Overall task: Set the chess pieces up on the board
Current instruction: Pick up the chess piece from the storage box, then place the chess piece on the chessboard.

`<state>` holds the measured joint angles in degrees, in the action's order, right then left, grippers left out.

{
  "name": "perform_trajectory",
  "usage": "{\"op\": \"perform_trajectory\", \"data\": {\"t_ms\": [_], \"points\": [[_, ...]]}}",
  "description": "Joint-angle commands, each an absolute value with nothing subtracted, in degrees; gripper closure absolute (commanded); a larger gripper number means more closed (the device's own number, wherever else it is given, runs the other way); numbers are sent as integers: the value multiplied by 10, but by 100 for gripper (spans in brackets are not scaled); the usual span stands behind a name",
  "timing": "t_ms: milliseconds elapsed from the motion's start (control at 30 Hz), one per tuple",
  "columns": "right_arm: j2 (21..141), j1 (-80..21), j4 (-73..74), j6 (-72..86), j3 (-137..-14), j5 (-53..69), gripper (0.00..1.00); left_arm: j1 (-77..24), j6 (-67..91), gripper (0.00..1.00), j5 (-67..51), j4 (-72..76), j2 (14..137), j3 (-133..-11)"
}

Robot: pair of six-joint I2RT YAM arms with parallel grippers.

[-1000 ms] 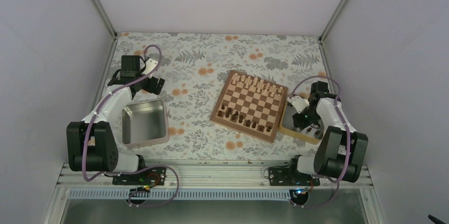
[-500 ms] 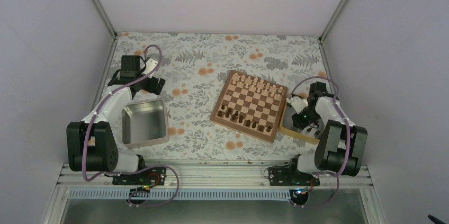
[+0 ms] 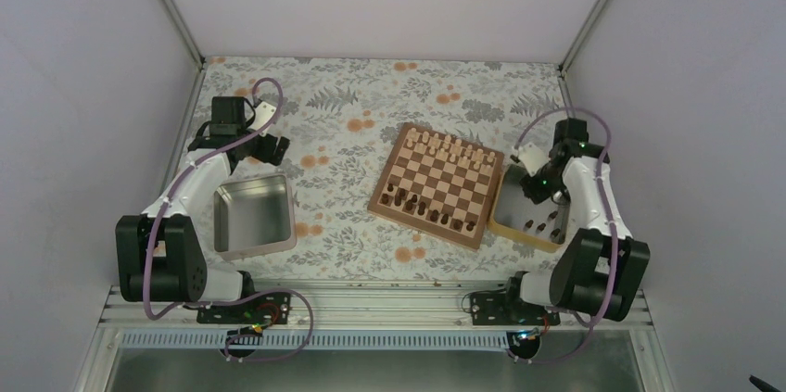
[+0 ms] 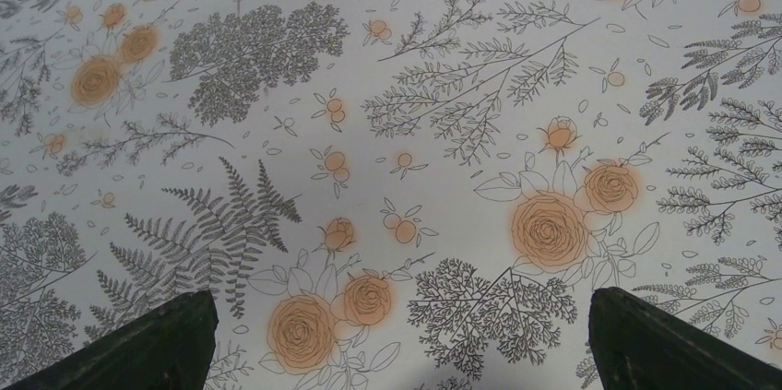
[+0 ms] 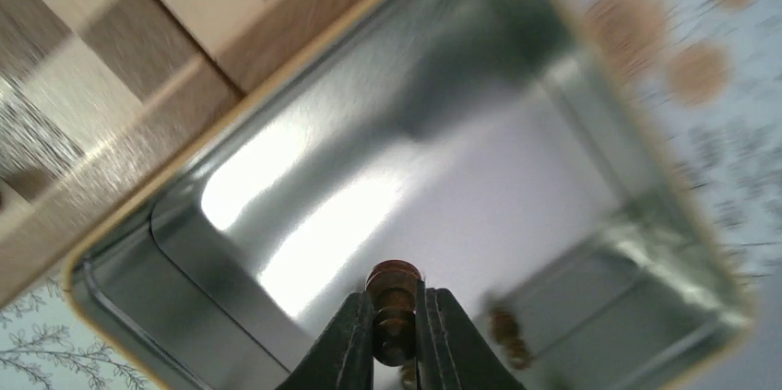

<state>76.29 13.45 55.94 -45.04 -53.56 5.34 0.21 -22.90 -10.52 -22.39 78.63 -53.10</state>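
Note:
The board [image 3: 440, 184] lies at the middle right of the table, and a corner of the board [image 5: 111, 67] shows in the right wrist view. Dark chess pieces [image 3: 434, 215] stand along its near edge and pale ones [image 3: 450, 145] along the far edge. My right gripper [image 5: 395, 314] is shut on a dark brown chess piece [image 5: 394, 281], held above the shiny tray [image 5: 369, 178]. In the top view the right gripper [image 3: 545, 193] hangs over the tray's far part. My left gripper [image 4: 401, 335] is open over bare tablecloth, and in the top view the left gripper [image 3: 269, 146] is at the far left.
The pale-rimmed tray [image 3: 505, 222] sits right of the board with a few dark pieces [image 3: 554, 217] in it; one blurred piece [image 5: 508, 335] shows beside my right fingers. A grey metal tin [image 3: 252, 216] stands at the near left. Grey walls enclose the table.
My right gripper has shut on a dark piece in the tray and lifted it, moving toward the tray's far end. The left arm has not moved.

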Motion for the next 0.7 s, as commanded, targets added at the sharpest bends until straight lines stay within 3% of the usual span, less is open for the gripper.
{"op": "perform_trajectory", "data": {"t_ms": [0,333,667], "points": [[745,103,630,-445,-617,66,89,3,-224,0,-115,-221,776,-536],[842,-120,645,-367,-735,77,88,3,-225,0,-112,-216,776,-535],[922,-234,579,-351,-725,128,88,3,-225,0,-106,-215,779,-534]]}}
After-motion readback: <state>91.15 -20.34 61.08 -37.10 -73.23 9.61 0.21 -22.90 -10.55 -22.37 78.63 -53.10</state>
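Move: The dark pawn already hangs in the right fingers over the box. Its likely place, the next free pawn square, is about 26 cm left and 2 cm ahead, some 7 cm below. The nearest standing dark pawn is roughly 2 cm farther ahead and 3 cm left of that square; the board's centre lies 22 cm left, 7 cm ahead. One boxed pawn remains 4 cm back, 2 cm right. From the left hand the square is some 38 cm right, 10 cm back. Keep the right gripper shut on the dark pawn and lift it about 7 cm higher while easing forward, then swing left out over the board, some 18 cm in all, towards the near row of dark pieces. Let it sink about 4 cm on the later stretch as the hand turns nearly 30 degrees counter-clockwise. ##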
